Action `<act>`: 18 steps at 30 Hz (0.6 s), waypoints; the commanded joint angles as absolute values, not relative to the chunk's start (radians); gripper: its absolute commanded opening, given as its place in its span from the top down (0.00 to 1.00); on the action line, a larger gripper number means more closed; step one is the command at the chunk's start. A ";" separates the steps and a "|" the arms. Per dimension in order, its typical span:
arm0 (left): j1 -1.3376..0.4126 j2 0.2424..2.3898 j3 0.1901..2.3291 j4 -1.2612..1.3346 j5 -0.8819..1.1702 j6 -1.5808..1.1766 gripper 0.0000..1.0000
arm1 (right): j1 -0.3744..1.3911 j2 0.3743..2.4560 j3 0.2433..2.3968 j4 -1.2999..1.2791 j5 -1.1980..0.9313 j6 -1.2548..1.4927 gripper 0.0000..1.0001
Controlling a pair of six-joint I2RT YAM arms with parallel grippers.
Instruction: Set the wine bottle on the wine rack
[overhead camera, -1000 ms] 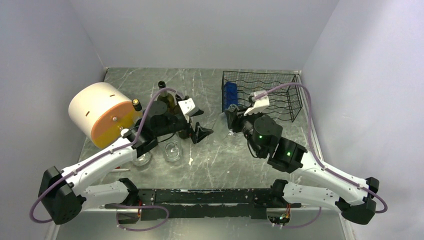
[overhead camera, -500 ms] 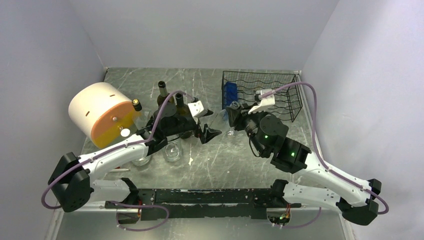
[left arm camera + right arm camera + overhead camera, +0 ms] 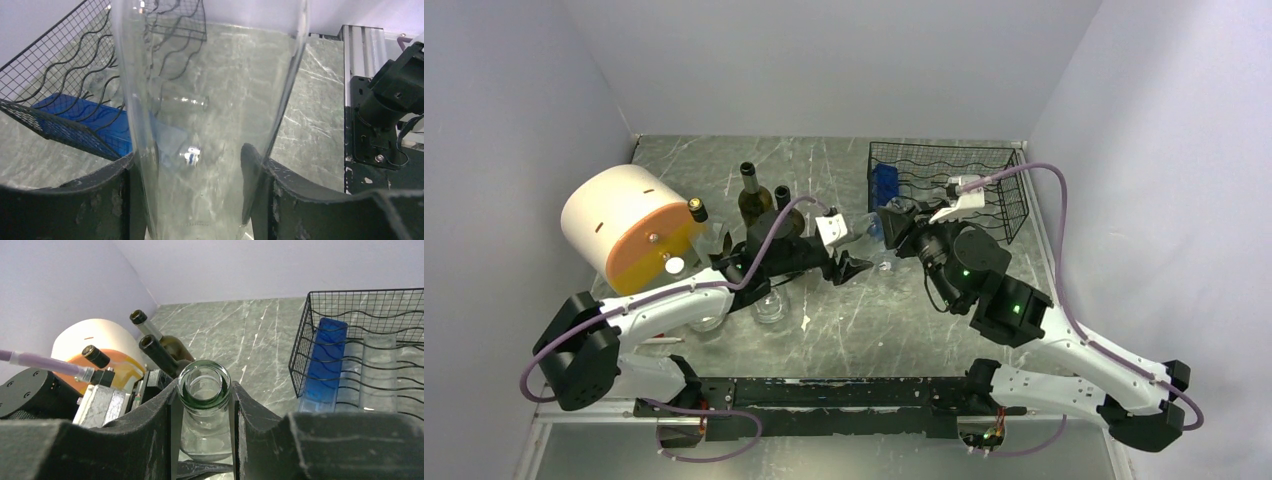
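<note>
A clear glass wine bottle (image 3: 865, 228) hangs between my two grippers, just left of the black wire wine rack (image 3: 944, 185). My left gripper (image 3: 848, 256) is shut on its wide body; in the left wrist view both fingers (image 3: 125, 192) press the glass of the wine bottle (image 3: 200, 125). My right gripper (image 3: 204, 390) is shut on the neck of the wine bottle (image 3: 205, 432), just below its open mouth. The wine rack (image 3: 365, 315) stands to the right with a blue bottle (image 3: 325, 360) and a clear one (image 3: 377, 370) lying in it.
Two dark bottles (image 3: 750, 190) (image 3: 782, 198) stand upright at the back left. A white drum with an orange face (image 3: 629, 228) lies at the left. Glasses (image 3: 769, 305) sit under the left arm. Walls close off the back and both sides.
My left gripper has swung right from the dark bottles to the clear bottle and shut on its body. The right gripper, still holding the neck, has shifted slightly up towards the rack.
</note>
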State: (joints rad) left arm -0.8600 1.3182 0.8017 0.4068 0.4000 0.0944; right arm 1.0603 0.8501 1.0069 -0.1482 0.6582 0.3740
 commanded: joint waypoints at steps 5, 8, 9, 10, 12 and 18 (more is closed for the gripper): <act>-0.858 1.262 0.826 0.468 0.364 0.279 0.93 | 1.065 0.777 1.076 -0.260 0.629 0.447 0.36; -0.858 1.252 0.835 0.477 0.383 0.394 0.93 | 1.066 0.738 1.101 -0.323 0.602 0.441 0.29; -0.858 1.252 0.846 0.473 0.388 0.438 0.93 | 1.065 0.728 1.116 -0.349 0.604 0.451 0.28; -0.858 1.254 0.857 0.468 0.387 0.478 0.93 | 1.065 0.720 1.142 -0.382 0.607 0.461 0.28; -0.858 1.264 0.896 0.445 0.389 0.564 0.93 | 1.065 0.706 1.186 -0.457 0.600 0.476 0.28; -0.864 1.305 0.970 0.373 0.418 0.885 0.93 | 1.065 0.711 1.311 -0.643 0.538 0.436 0.30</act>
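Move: The clear bottle stands in the left gripper, shut on its body. From that hand the wine rack's middle is roughly 25 cm ahead, 19 cm right and 17 cm below; the blue bottle lying in its leftmost slot is about 21 cm ahead and 4 cm right, the racked clear bottle 21 cm ahead and 12 cm right, both as low as the rack. The right gripper pinches the neck, so the held bottle's middle is some 11 cm below that hand and 3 cm left, level fore and aft. Open the right fingers to let go of the clear bottle's neck, then draw that hand clear, up about 7 cm while also going right and back. Keep the left grip on the body and lift some 4 cm, easing a little forward, while rolling the wrist about 30 degrees so the neck tips back towards the robot. ##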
